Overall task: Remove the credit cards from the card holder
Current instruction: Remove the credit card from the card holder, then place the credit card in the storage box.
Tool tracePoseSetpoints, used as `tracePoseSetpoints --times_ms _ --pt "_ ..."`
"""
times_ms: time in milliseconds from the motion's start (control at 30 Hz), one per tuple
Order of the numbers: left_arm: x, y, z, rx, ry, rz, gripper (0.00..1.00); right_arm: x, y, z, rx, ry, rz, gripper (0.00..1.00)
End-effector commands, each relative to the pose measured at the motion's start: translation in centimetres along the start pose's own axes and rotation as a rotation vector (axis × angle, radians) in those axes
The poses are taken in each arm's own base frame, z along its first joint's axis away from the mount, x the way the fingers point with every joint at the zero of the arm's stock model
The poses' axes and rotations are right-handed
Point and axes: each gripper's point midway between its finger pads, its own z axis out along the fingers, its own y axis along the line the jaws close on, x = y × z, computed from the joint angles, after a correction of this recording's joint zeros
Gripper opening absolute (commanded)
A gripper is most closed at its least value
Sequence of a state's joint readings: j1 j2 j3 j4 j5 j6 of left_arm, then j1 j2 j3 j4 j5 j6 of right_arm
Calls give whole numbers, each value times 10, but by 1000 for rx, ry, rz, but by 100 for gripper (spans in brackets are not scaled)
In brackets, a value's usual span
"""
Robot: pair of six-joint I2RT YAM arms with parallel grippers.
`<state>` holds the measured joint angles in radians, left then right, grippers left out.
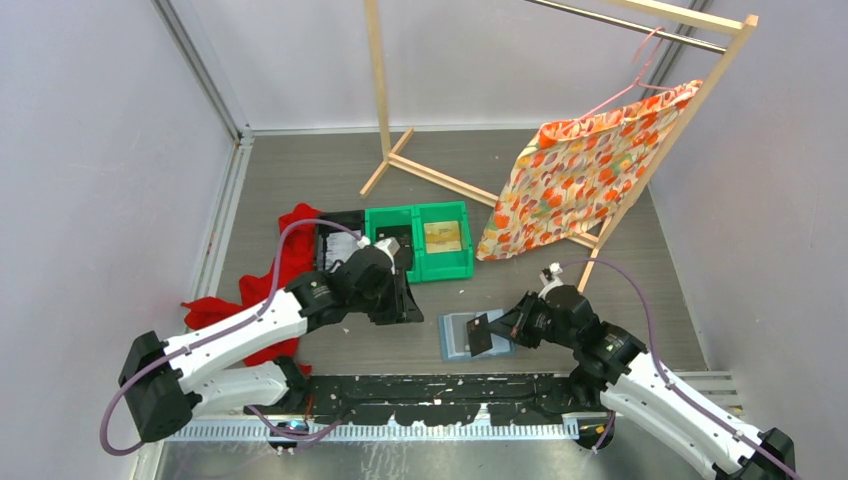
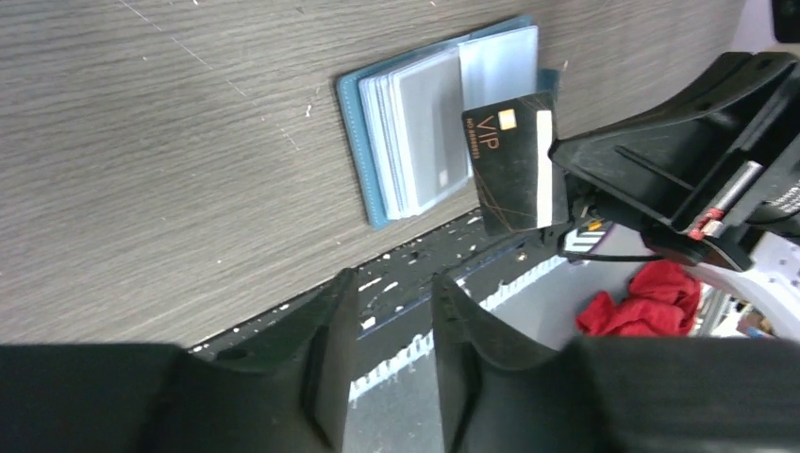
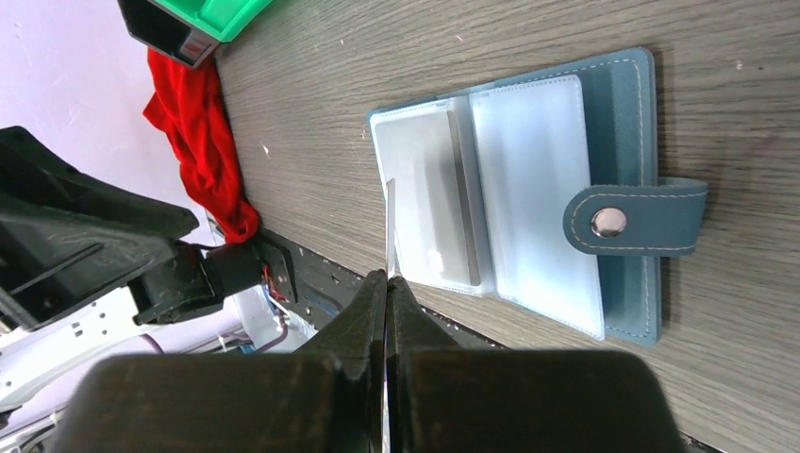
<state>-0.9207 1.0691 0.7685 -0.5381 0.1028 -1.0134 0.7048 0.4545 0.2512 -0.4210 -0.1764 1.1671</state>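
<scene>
The slate-blue card holder (image 1: 458, 335) (image 2: 406, 142) (image 3: 528, 189) lies open on the table, with its tab and snap out to one side. A greyish card (image 3: 429, 203) (image 2: 429, 123) sits in one pale pocket. My right gripper (image 3: 388, 278) (image 1: 497, 330) is shut on a black credit card (image 2: 514, 160) (image 1: 480, 333) marked VIP. It holds the card upright a few centimetres above the holder's middle, so the card shows edge-on (image 3: 390, 226) in the right wrist view. My left gripper (image 2: 391, 283) (image 1: 405, 300) hovers left of the holder. Its jaws are a little apart with nothing between them.
Two green bins (image 1: 418, 240) stand behind the left arm, next to a red cloth (image 1: 290, 270). A wooden rack (image 1: 420, 170) with a patterned orange cloth (image 1: 580, 175) fills the back right. A black strip (image 1: 430, 395) runs along the table's near edge.
</scene>
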Motion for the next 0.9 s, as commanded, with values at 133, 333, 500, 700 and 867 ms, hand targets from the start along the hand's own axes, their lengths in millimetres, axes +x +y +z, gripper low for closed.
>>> tracePoseSetpoints --times_ms 133,333,500,700,867 --pt "-2 -41 -8 259 -15 -56 72 -9 42 -5 -184 -32 0 1" --pt "-2 -58 -1 443 -57 -63 74 -13 57 -8 -262 -52 26 1" --pt "-6 -72 -4 583 -102 -52 78 -13 68 -9 -326 -47 54 1" --pt "0 -80 4 642 -35 -73 80 -13 81 -9 -418 -31 109 1" --pt "0 -86 7 696 -19 -124 75 -13 88 -12 -446 -29 95 1"
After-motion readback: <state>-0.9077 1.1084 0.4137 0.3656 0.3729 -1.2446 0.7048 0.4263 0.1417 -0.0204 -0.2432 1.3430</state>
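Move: From the left hand the black credit card lies about 13 cm to the right, 5 cm back and 8 cm lower; the open card holder is as far right, 6 cm back and 13 cm below. The green case lies 14 cm straight ahead of the left hand, 12 cm below. From the right hand, which already pinches the card, the left gripper is some 16 cm left, 2 cm ahead and 5 cm higher. Opening wide, the left hand swings 6 cm right towards the card the right hand lifts 5 cm leftward. ##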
